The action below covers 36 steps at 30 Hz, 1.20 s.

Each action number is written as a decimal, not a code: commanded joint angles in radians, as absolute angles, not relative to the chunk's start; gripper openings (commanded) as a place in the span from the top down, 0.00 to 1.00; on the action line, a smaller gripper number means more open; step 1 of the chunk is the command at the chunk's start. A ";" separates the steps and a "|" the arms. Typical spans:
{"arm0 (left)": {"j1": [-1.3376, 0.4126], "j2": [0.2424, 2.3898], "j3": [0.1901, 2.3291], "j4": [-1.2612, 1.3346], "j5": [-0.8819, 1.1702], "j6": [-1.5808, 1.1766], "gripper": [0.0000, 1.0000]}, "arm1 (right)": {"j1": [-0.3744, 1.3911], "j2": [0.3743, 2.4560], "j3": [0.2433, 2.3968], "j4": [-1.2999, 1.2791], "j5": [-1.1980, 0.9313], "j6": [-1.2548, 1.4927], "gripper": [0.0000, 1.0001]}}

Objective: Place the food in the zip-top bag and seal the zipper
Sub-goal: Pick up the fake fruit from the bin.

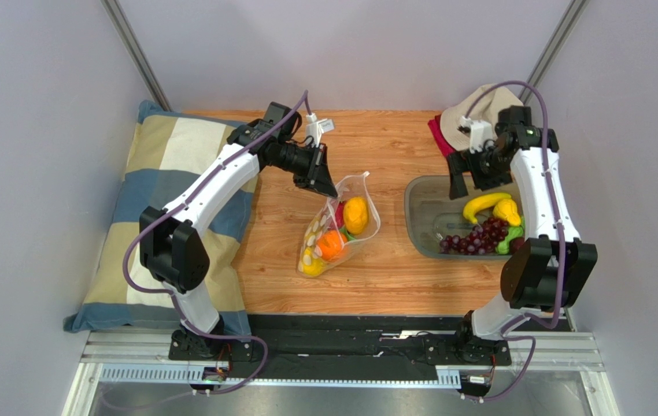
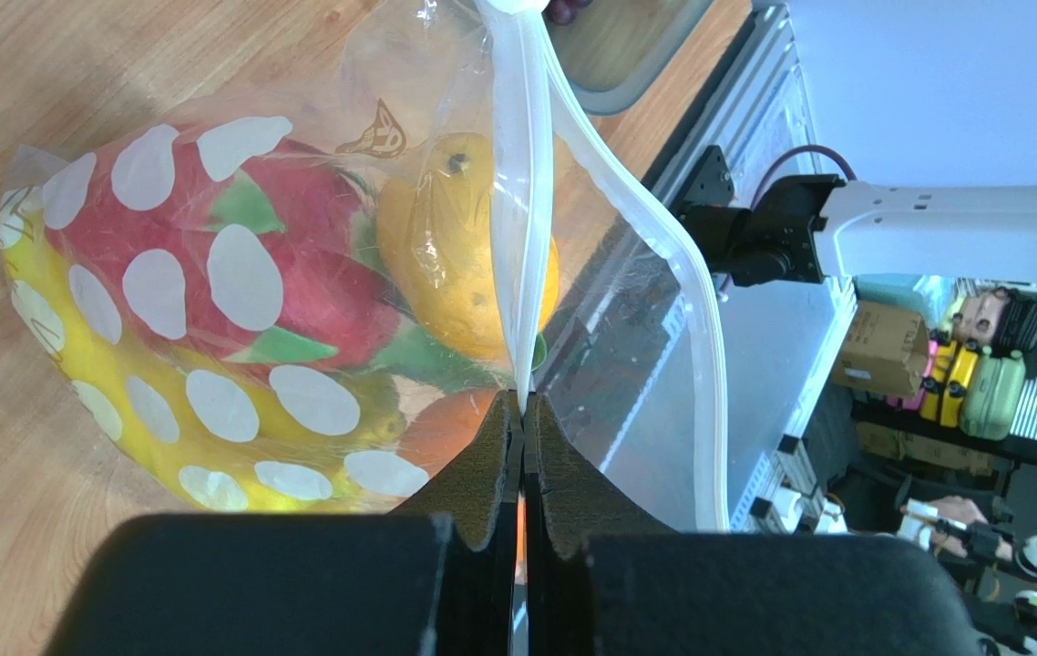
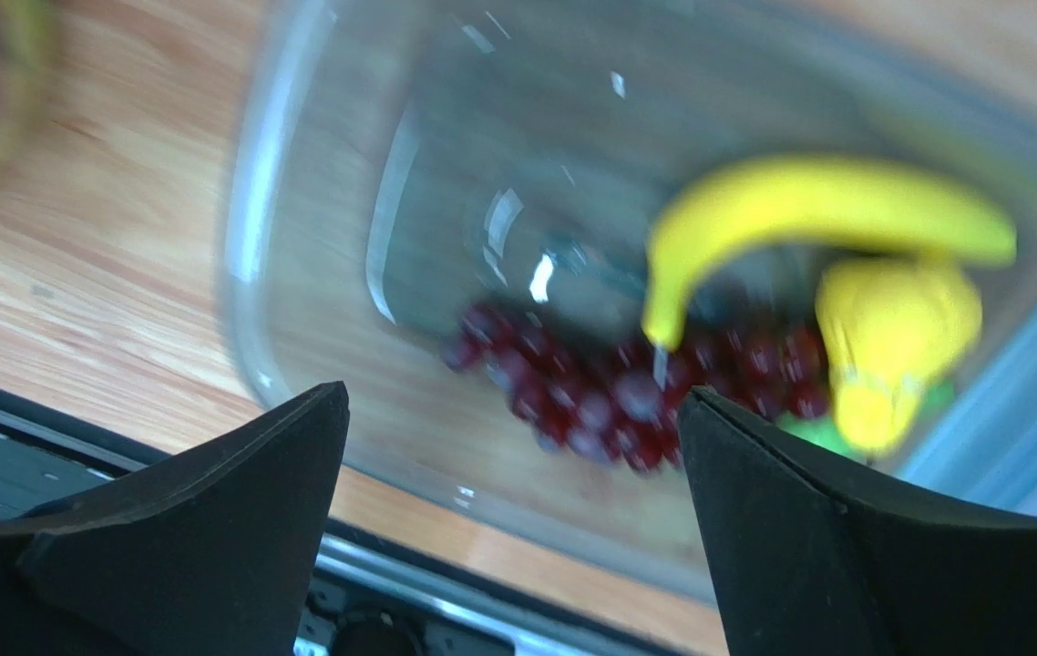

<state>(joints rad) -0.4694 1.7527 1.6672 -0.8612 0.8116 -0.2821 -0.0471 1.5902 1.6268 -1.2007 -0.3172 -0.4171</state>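
Note:
The dotted clear zip-top bag [image 1: 341,227] lies mid-table, holding a pink dragon fruit [image 2: 305,260], a yellow fruit [image 2: 463,260], an orange [image 1: 332,245] and a banana [image 1: 312,265]. My left gripper [image 2: 524,407] is shut on one zipper strip [image 2: 524,205] at the bag's far end. The other strip [image 2: 688,301] bows away, so the mouth gapes. My right gripper [image 3: 510,397] hangs open and empty over the grey tray [image 3: 264,274]. In the tray lie a banana [image 3: 812,205], a yellow fruit [image 3: 894,328] and dark grapes [image 3: 634,390].
A checked pillow [image 1: 167,191] covers the table's left side. A beige hat [image 1: 471,113] and a red cloth [image 1: 437,134] sit behind the tray [image 1: 419,217]. A metal rail [image 1: 341,351] runs along the near edge.

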 commanded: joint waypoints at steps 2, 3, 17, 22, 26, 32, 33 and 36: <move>-0.465 1.732 1.669 -0.822 0.834 -0.273 1.00 | -0.230 1.585 1.499 -1.298 -0.088 -0.558 0.07; -0.465 1.730 1.669 -0.821 0.834 -0.273 1.00 | -0.250 1.582 1.484 -1.295 -0.063 -0.586 0.08; -0.465 1.740 1.664 -0.822 0.844 -0.278 1.00 | -0.431 1.680 1.365 -1.161 0.134 -0.715 0.14; -0.465 1.736 1.666 -0.828 0.838 -0.270 1.00 | -0.430 1.739 1.388 -1.170 0.120 -0.701 0.18; -0.465 1.735 1.664 -0.830 0.835 -0.267 1.00 | -0.431 1.769 1.393 -1.173 0.106 -0.698 0.23; -0.465 1.738 1.667 -0.830 0.838 -0.267 1.00 | -0.431 1.813 1.402 -1.177 0.087 -0.693 0.35; -0.465 1.740 1.669 -0.831 0.836 -0.265 1.00 | -0.431 1.818 1.405 -1.180 0.083 -0.692 0.37; -0.463 1.738 1.671 -0.834 0.834 -0.262 1.00 | -0.430 1.828 1.420 -1.201 0.066 -0.680 0.49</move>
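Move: My right hand, open and empty, is going for the dark red fruit in the bin's near right corner: about 9 cm back, 18 cm to my right and 15 cm below. The yellow pepper lies some 8 cm beyond the dark red fruit, the grapes roughly 11 cm to its left and 2 cm farther out, the banana about 9 cm to its left and 10 cm farther out. From my left hand the dark red fruit is around 52 cm right, 5 cm back and 17 cm lower. I sweep my right hand quickly right, about 18 cm, while drawing back and sinking across the bin to its near right corner, tilting the wrist some 35 degrees until the fingers point straight down. Then I drop nearly vertically about 5 cm more, narrowing the wide-open fingers to roughly half, so the tips come down either side of the dark red fruit, seeming to touch it. ##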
